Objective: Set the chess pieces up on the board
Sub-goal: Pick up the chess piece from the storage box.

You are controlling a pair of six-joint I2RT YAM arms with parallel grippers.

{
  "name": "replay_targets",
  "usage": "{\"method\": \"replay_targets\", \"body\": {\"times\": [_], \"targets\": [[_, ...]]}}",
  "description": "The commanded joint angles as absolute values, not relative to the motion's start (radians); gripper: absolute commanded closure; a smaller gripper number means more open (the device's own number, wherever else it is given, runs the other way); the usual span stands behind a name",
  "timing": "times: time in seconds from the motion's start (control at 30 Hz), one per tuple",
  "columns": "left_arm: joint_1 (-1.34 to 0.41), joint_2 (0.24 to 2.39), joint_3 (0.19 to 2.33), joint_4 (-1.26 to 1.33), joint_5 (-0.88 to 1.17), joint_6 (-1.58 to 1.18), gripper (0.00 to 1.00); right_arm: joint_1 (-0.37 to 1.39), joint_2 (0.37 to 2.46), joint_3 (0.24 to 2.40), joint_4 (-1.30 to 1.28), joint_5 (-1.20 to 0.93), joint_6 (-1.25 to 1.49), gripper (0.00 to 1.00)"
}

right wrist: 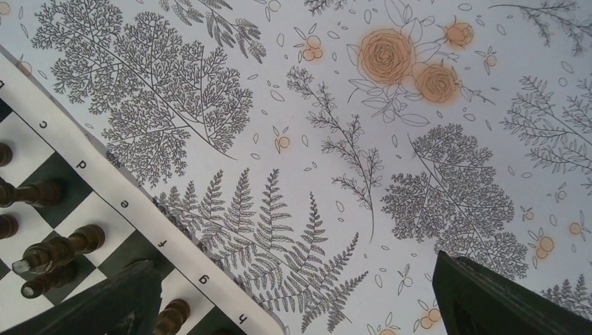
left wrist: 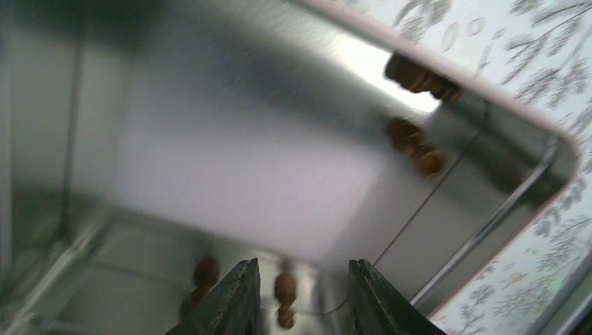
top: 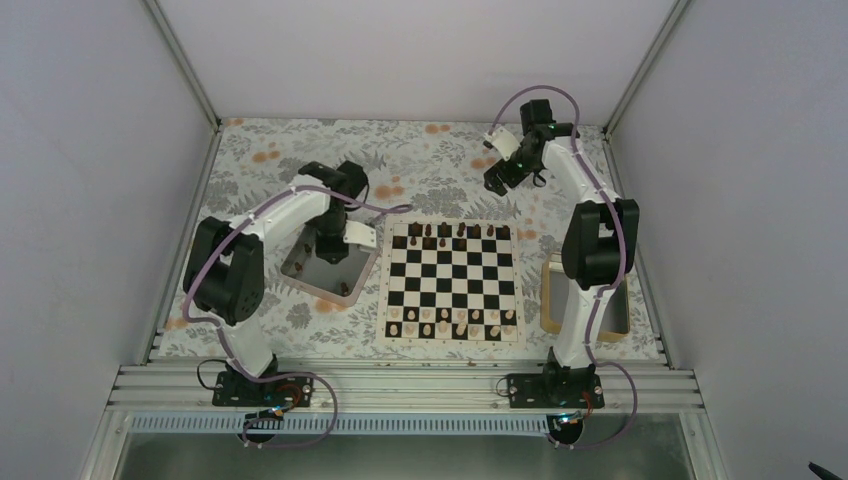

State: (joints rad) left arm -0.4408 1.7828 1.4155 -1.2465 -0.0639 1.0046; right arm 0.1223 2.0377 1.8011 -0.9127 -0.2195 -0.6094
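The board [top: 451, 281] lies mid-table. Dark brown chess pieces [top: 447, 233] stand along its far rows and pale ones along its near rows. More dark pieces lie in the metal tray [top: 362, 283] left of the board. My left gripper [top: 331, 261] reaches down into that tray. In the blurred left wrist view the left gripper [left wrist: 302, 265] is part open above a lying dark piece [left wrist: 285, 296], not yet round it. Another piece [left wrist: 204, 276] lies just left of the fingers. My right gripper [top: 498, 179] hangs wide open and empty beyond the board's far right corner.
Two more dark pieces [left wrist: 421, 75] [left wrist: 417, 145] lie near the tray's rim [left wrist: 551, 132]. The right wrist view shows the right gripper [right wrist: 294, 259] over the flowered tablecloth, with the board's lettered edge [right wrist: 126, 204] and standing dark pieces [right wrist: 59, 251] at lower left. A wooden tray [top: 550, 296] sits by the right arm.
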Motion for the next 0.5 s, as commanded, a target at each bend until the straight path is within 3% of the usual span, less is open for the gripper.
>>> {"method": "replay_targets", "body": {"times": [0.0,0.47], "targets": [[-0.475,1.777,1.365,-1.225,0.020,0.943,0.67,0.118,2.040,1.793,-0.907,-0.224,-0.625,0.00],[-0.552,1.720,1.194,-1.135,0.026,0.808,0.66,0.118,1.997,1.735,-0.885,-0.246,-0.620,0.00]]}}
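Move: The chess piece to be picked lies in the storage box's near right corner, about 7 cm back, 3 cm right of the left hand and some 8 cm below it. Two other pieces lie at the box's left side, at about the same depth below the hand: one roughly 9 cm left and level with it, the other 7 cm left and 4 cm ahead. From the right hand the target is some 38 cm left, 25 cm back, 12 cm down. Back towards its base, about 6 cm, the left hand travels while sinking nearly 4 cm and drifting some 2 cm right, closing in on the piece in the near right corner. Its fingertips tip slightly back towards the base, and the fingers stay part-open, still empty. The right hand, wide open over the far side, sinks about 2 cm. ##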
